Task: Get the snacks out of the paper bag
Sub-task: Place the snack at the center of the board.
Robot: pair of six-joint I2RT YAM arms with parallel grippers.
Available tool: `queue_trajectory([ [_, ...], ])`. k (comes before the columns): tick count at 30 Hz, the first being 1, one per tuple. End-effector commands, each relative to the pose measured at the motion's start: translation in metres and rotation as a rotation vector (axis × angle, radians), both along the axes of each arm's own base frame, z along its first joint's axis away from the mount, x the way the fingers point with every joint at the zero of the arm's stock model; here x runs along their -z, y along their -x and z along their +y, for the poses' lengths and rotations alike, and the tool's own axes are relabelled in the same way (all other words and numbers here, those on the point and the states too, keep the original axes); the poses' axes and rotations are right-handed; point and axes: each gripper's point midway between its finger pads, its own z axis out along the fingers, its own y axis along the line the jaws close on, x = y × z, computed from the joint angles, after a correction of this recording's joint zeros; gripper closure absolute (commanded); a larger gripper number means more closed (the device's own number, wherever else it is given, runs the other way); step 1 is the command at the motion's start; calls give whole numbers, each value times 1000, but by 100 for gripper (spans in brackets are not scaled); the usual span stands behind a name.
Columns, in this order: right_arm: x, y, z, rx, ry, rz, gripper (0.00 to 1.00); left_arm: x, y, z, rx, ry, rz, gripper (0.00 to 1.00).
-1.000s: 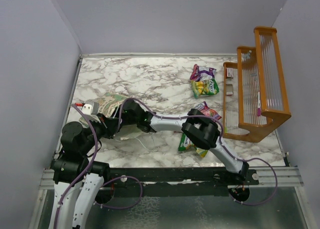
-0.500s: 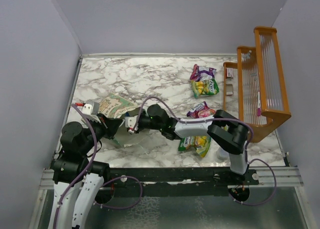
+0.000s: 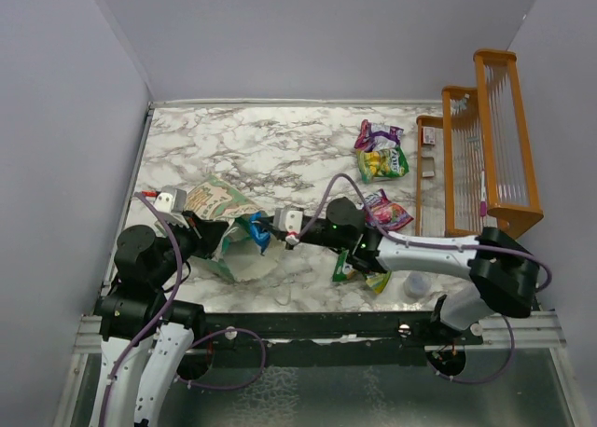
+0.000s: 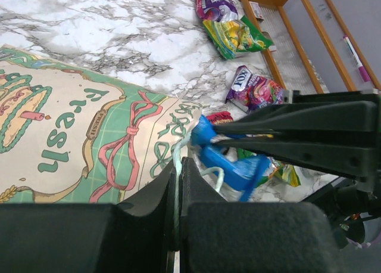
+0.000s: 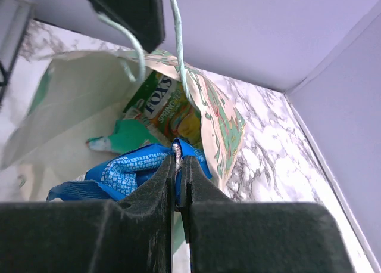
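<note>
The mint-green paper bag (image 3: 216, 201) lies on its side at the left, mouth facing right. My left gripper (image 3: 216, 236) is shut on the bag's thin string handle (image 4: 177, 166) at the mouth. My right gripper (image 5: 178, 161) is shut on the top seam of a blue snack packet (image 5: 128, 171), which hangs just outside the mouth (image 3: 253, 230). Inside the white-lined bag (image 5: 71, 100) lie an orange-green Fox's packet (image 5: 164, 109) and a green one (image 5: 128, 136). Five more snack packets lie on the table: purple, yellow-green (image 3: 378, 152), pink-purple, small red and green-yellow (image 3: 362, 270).
A wooden rack (image 3: 480, 157) stands along the right edge of the marble table (image 3: 280, 152). A small grey round cap (image 3: 416, 284) sits near the front right. The right arm stretches across the front of the table, over the green-yellow packet.
My right gripper has pulled back to the right out of the bag, bringing the blue packet with it. The bag's mouth has opened up; the left gripper has kept its hold.
</note>
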Motion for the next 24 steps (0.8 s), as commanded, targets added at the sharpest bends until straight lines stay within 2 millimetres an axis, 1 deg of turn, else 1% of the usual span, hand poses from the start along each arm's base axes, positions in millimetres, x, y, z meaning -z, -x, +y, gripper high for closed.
queue_trajectory([
  [1,2,38,-36,-75,5,88,99,-2,-1,4,-20,-6,-7,100],
  [2,6,43,-45,-72,19,92,99,-2,-1,4,-21,-5,-9,100],
  [4,10,45,-68,-21,26,94,99,-2,-1,4,-19,-5,-8,100],
  [7,14,38,-101,99,32,95,99,-3,-1,3,-18,-5,-10,100],
  [8,14,33,-113,156,23,88,99,-2,-1,3,-16,-6,-9,100],
  [10,14,13,-137,320,-4,95,99,-2,-1,3,-12,-6,-9,100],
  [13,18,-22,-168,583,-48,162,99,-2,-1,2,-11,-7,-5,100],
  [18,38,-76,-188,814,-81,382,99,-2,-1,3,-14,-8,-6,100],
  [20,54,-102,-194,908,-73,470,99,-2,0,3,-14,-9,-7,100],
  [22,81,-125,-196,991,14,548,99,-1,0,3,-15,-9,-4,100],
  [24,102,-149,-200,1073,82,615,99,-1,0,3,-14,-10,-2,100],
])
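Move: The blue snack is already pinched in the right hand at the bag's mouth. Its free spot at the board's center is about 15 cm ahead, 18 cm right and 20 cm below. The red pack lies roughly 6 cm ahead and 17 cm right, the purple JOY pack 12 cm ahead and 30 cm right. The bag's middle is 2 cm ahead, 11 cm left. From the left hand the spot is some 17 cm ahead, 29 cm right, well below. Rightward, the right arm swings the blue snack away from the bag's mouth by nearly 20 cm, first drawing back about 4 cm, then sweeping forward and sinking towards the free spot just beyond the red pack. Its wrist turns some 50 degrees clockwise and tips down as the fingers keep their pinch; the left hand stays still, holding the bag's handle. ##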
